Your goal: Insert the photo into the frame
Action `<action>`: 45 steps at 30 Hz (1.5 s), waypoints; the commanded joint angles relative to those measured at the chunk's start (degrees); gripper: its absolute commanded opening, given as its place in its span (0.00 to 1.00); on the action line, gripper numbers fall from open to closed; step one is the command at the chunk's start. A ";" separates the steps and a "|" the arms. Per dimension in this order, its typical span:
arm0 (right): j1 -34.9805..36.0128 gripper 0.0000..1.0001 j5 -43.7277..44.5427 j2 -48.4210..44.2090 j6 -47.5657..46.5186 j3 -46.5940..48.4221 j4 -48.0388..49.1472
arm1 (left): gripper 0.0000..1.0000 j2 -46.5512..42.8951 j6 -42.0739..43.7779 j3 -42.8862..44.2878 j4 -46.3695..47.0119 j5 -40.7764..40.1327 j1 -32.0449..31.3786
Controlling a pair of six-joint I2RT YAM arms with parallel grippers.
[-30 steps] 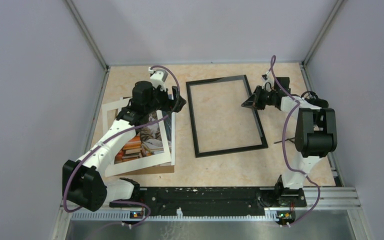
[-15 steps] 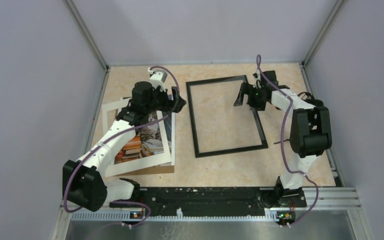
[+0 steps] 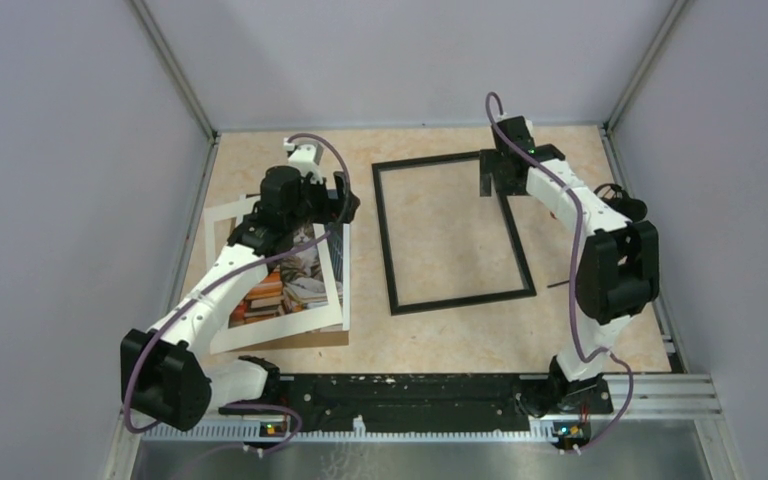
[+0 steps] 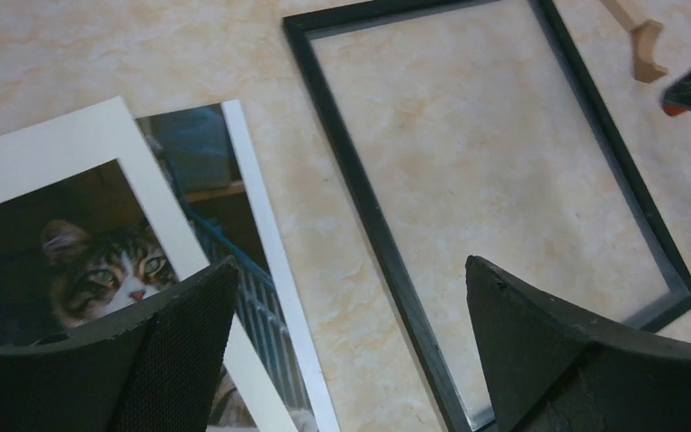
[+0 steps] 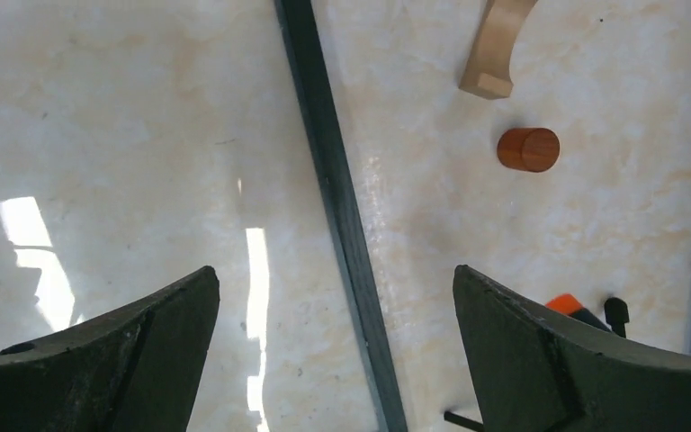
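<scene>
The frame [image 3: 385, 240], thin and black, lies flat mid-table with bare tabletop showing through it. The photo [image 3: 275, 290], a cat among stacked books, lies to its left under a skewed white mat border [image 3: 222, 215]. My left gripper [image 3: 345, 195] hovers open over the photo's far right corner. In the left wrist view its jaws [image 4: 349, 270] straddle the gap between the photo [image 4: 90, 261] and the frame [image 4: 360, 189]. My right gripper [image 3: 495, 175] is open above the frame's far right corner, with the frame's bar [image 5: 333, 180] running between its jaws [image 5: 335, 274].
A brown board [image 3: 305, 338] sticks out from under the photo's near edge. Right of the frame lie a curved wooden piece [image 5: 495, 45], a red-brown cylinder [image 5: 528, 149] and an orange-tipped item [image 5: 565, 304]. Grey walls enclose the table on three sides.
My right gripper went from shut to open and swung from the frame's right edge toward its far right corner. The left gripper shifted slightly left. Frame and photo stayed put.
</scene>
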 commanded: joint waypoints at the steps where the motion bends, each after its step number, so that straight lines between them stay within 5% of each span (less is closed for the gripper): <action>1: 4.67 0.99 -3.70 -7.06 -0.01 1.15 2.86 | 0.98 -2.35 -5.01 1.25 -6.18 -13.39 0.30; 5: 10.27 0.99 -29.89 -9.27 13.15 -7.19 19.44 | 0.98 -1.99 -13.25 -0.32 -15.54 -19.31 4.86; 11: 22.85 0.92 -43.00 -4.81 29.79 -14.59 39.69 | 0.98 -5.78 -22.13 -12.38 -18.56 -6.54 19.43; 15: 24.07 0.81 -39.11 -4.57 27.82 -15.87 33.56 | 0.98 -8.31 -22.86 -16.85 -17.28 -0.55 19.62; 22: 20.92 0.88 -5.48 -17.61 14.08 -21.95 1.99 | 0.98 -8.54 -19.95 -17.63 -16.79 9.51 19.59; 29: 6.62 0.88 -14.85 -37.58 16.04 -38.21 -0.08 | 0.98 -7.58 -18.81 -18.58 -12.46 19.35 16.51; 45: 2.89 0.74 -22.53 -34.82 16.80 -44.82 4.42 | 0.98 -8.86 -18.44 -16.07 -7.28 22.70 6.30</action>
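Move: The photo, under the white mat, lies about 12 cm to the left hand's left, 4 cm back and 20 cm below; the mat some 18 cm left and 5 back, the frame's middle about 23 cm right and 4 ahead. The right hand hovers 12 cm above the frame's right bar: the frame's middle is about 14 cm left and 3 back, the photo 48 left and 10 back, the wooden dowel 11 right and 3 ahead. Both hands swing left and return, drawing back: right 20 cm over the frame, left sinking towards the photo. ##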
